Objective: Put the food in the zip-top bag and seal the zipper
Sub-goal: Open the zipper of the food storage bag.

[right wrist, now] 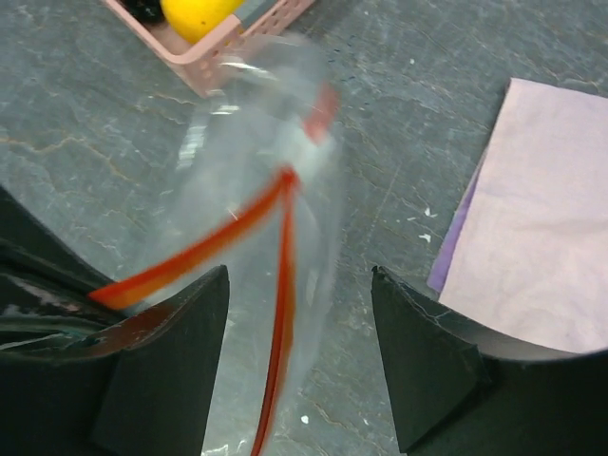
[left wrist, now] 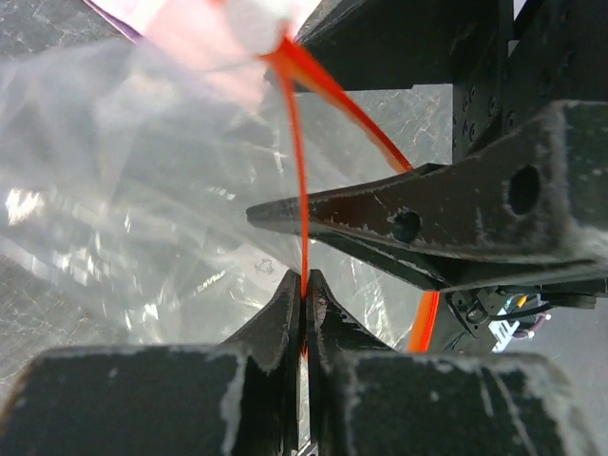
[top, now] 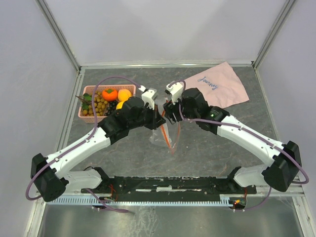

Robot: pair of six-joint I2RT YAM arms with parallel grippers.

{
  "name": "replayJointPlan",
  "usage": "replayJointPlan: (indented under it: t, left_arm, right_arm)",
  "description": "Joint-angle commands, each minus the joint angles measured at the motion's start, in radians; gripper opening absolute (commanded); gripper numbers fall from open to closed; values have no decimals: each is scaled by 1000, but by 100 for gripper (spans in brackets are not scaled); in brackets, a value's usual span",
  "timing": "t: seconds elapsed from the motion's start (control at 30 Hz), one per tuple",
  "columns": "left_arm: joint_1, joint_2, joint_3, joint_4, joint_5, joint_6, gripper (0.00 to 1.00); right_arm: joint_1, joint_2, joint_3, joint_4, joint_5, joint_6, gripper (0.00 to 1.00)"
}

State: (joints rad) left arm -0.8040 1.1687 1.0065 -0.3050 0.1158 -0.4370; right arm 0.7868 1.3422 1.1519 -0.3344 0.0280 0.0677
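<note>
The clear zip-top bag (top: 161,136) hangs between the two grippers above the table. My left gripper (left wrist: 304,282) is shut on its orange-red zipper (left wrist: 297,142), the strip pinched between the fingertips. My right gripper (right wrist: 299,274) is open; one zipper strip (right wrist: 282,285) runs down between its fingers and touches neither. Both right fingers reach into the left wrist view. The food lies in the pink basket (top: 85,94): a persimmon (top: 109,94), an orange (top: 124,94), dark grapes (top: 111,105) and a tan berry cluster (top: 98,104). A lemon (right wrist: 195,11) shows in the right wrist view.
A pink cloth (top: 223,89) with writing lies at the back right, also seen beside the right gripper (right wrist: 541,209). Grey walls and metal rails (top: 74,64) enclose the table on three sides.
</note>
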Motion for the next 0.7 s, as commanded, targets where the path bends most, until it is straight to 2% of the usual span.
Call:
replayJointPlan:
  t: [0.0, 0.13, 0.37, 0.43, 0.53, 0.67]
  left_arm:
    - [-7, -5, 41, 23, 19, 50, 3]
    - [-8, -11, 40, 13, 11, 54, 3]
    - [-9, -20, 36, -19, -41, 67, 3]
    - [-8, -14, 39, -33, -57, 74, 3]
    - [-9, -2, 48, -58, -86, 82, 3]
    - [-9, 0, 52, -66, -151, 71, 3]
  right_arm:
    - [-15, 3, 61, 54, -92, -19, 69]
    - [-31, 3, 58, 44, -35, -13, 62]
    - [-48, -27, 42, -7, 129, -8, 42]
    - [-49, -39, 34, -23, 152, -15, 32]
    - [-49, -56, 14, -35, 215, -13, 12]
    - [-48, -90, 0, -50, 325, 43, 2]
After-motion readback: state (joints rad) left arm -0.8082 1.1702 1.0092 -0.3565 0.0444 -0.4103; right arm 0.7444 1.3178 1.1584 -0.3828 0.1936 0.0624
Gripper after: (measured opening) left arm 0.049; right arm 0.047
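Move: The open right fingers already straddle the orange zipper strip, which lies only about 1 cm ahead and 1 cm left of that hand, at its height; the white slider sits roughly 3 cm ahead and 2 cm left. The fruit basket is some 28 cm left and 5 cm ahead, the pink cloth around 19 cm right and 12 cm ahead, both far below. From the left hand, still pinching the strip, that part is about 3 cm ahead and 3 cm right. To its right by some 4 cm and forward about 2 cm, away from the left gripper, the right hand travels after a slight start leftward, turning about 10 degrees clockwise while its wide-open fingers close and pinch the orange strip on the right of the slider. The left fingers keep their pinch on the strip, easing only about 1 cm left and down late on. ##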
